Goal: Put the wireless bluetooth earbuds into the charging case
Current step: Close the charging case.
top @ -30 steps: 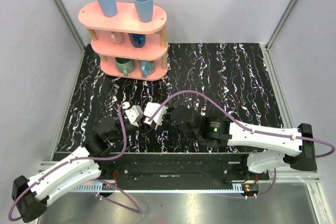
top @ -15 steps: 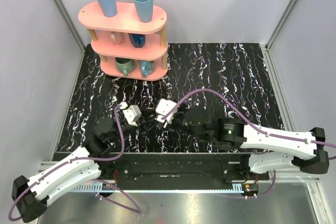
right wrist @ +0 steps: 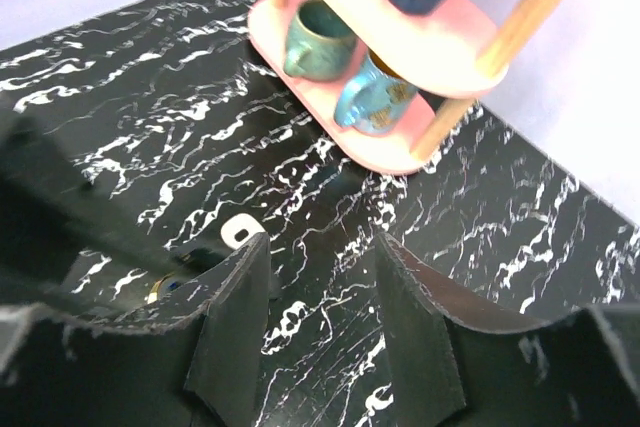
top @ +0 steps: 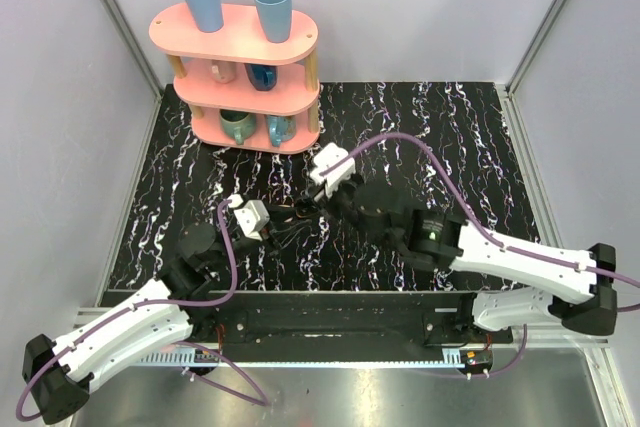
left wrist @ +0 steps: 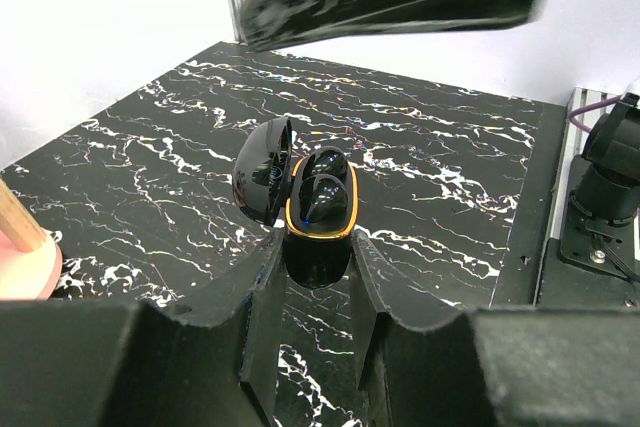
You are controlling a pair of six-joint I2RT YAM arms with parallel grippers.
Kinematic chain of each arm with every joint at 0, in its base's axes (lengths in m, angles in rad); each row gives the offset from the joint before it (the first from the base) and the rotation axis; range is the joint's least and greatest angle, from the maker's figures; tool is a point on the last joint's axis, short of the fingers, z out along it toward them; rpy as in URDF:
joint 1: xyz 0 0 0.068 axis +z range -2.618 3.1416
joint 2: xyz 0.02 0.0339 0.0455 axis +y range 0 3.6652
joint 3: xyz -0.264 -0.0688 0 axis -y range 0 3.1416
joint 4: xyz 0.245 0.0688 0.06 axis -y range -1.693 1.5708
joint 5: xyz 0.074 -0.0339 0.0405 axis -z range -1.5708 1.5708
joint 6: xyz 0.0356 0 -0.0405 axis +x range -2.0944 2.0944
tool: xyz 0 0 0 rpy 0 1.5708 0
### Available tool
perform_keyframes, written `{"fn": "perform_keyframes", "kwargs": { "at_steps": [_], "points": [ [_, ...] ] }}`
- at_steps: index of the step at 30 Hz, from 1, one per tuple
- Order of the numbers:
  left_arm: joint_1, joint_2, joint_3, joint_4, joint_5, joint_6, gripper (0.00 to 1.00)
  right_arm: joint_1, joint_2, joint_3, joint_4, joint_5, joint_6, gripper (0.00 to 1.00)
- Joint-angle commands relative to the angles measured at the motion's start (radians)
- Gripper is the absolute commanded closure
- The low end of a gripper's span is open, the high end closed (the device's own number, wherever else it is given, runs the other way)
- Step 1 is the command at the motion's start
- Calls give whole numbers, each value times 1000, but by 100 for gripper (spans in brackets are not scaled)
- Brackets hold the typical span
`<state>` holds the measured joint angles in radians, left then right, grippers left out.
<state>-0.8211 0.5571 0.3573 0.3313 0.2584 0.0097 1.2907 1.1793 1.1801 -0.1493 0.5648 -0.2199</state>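
My left gripper (left wrist: 315,252) is shut on the front end of the charging case (left wrist: 318,232), a small glossy black shell with a gold rim, held just above the marbled table. Its lid (left wrist: 262,169) stands open to the left. Two glossy dark earbuds (left wrist: 322,179) lie in its wells, and a small blue light shows at the rim. In the top view the left gripper (top: 288,229) sits left of centre. My right gripper (right wrist: 318,247) is open with nothing between its fingers. It hovers above and beyond the case, pointing at the shelf, and shows in the top view (top: 320,193).
A pink three-tier shelf (top: 245,77) stands at the back left with two blue cups on top and mugs on its lower tiers. Its teal mug (right wrist: 320,37) and blue mug (right wrist: 375,102) lie ahead of the right gripper. The shelf's foot (left wrist: 25,262) shows left of the case.
The right gripper has pulled back from beside the case, risen and swung toward the shelf, and its jaws have opened. The left gripper and the case have stayed put.
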Motion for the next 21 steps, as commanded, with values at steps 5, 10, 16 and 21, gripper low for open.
{"fn": "perform_keyframes", "kwargs": {
  "at_steps": [5,10,16,21],
  "points": [
    [2,-10,35,55,38,-4,100,-137,59,85,-59,-98,212,46],
    [2,-10,31,72,39,-1,100,-149,78,99,-99,-223,214,45],
    [2,-8,29,98,56,-4,100,-151,120,122,-156,-284,251,44],
    [2,-10,35,98,65,-1,100,-151,134,142,-183,-295,248,44]
  ]
}}
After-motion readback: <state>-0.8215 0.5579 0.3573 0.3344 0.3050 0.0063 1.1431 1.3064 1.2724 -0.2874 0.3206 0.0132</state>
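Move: My left hand already pinches the charging case, and its raised lid stands about 3 cm forward, 1 cm right and 2 cm above that hand's point. From my right hand the lid lies level fore and aft, some 5 cm left and 7 cm below. The case body sits about 2 cm back, 4 cm left and 8 cm below, and the white square on the table roughly 4 cm ahead, 8 cm left and 33 cm below. I bring my right hand down some 4 cm towards the open lid: first it reaches quickly forward about 3.5 cm while sinking, then it eases back half of that and swings left about 3 cm over the lid's far side. The hand tips downwards by 15 degrees with its fingers still half open, while my left hand keeps its grip on the case. ##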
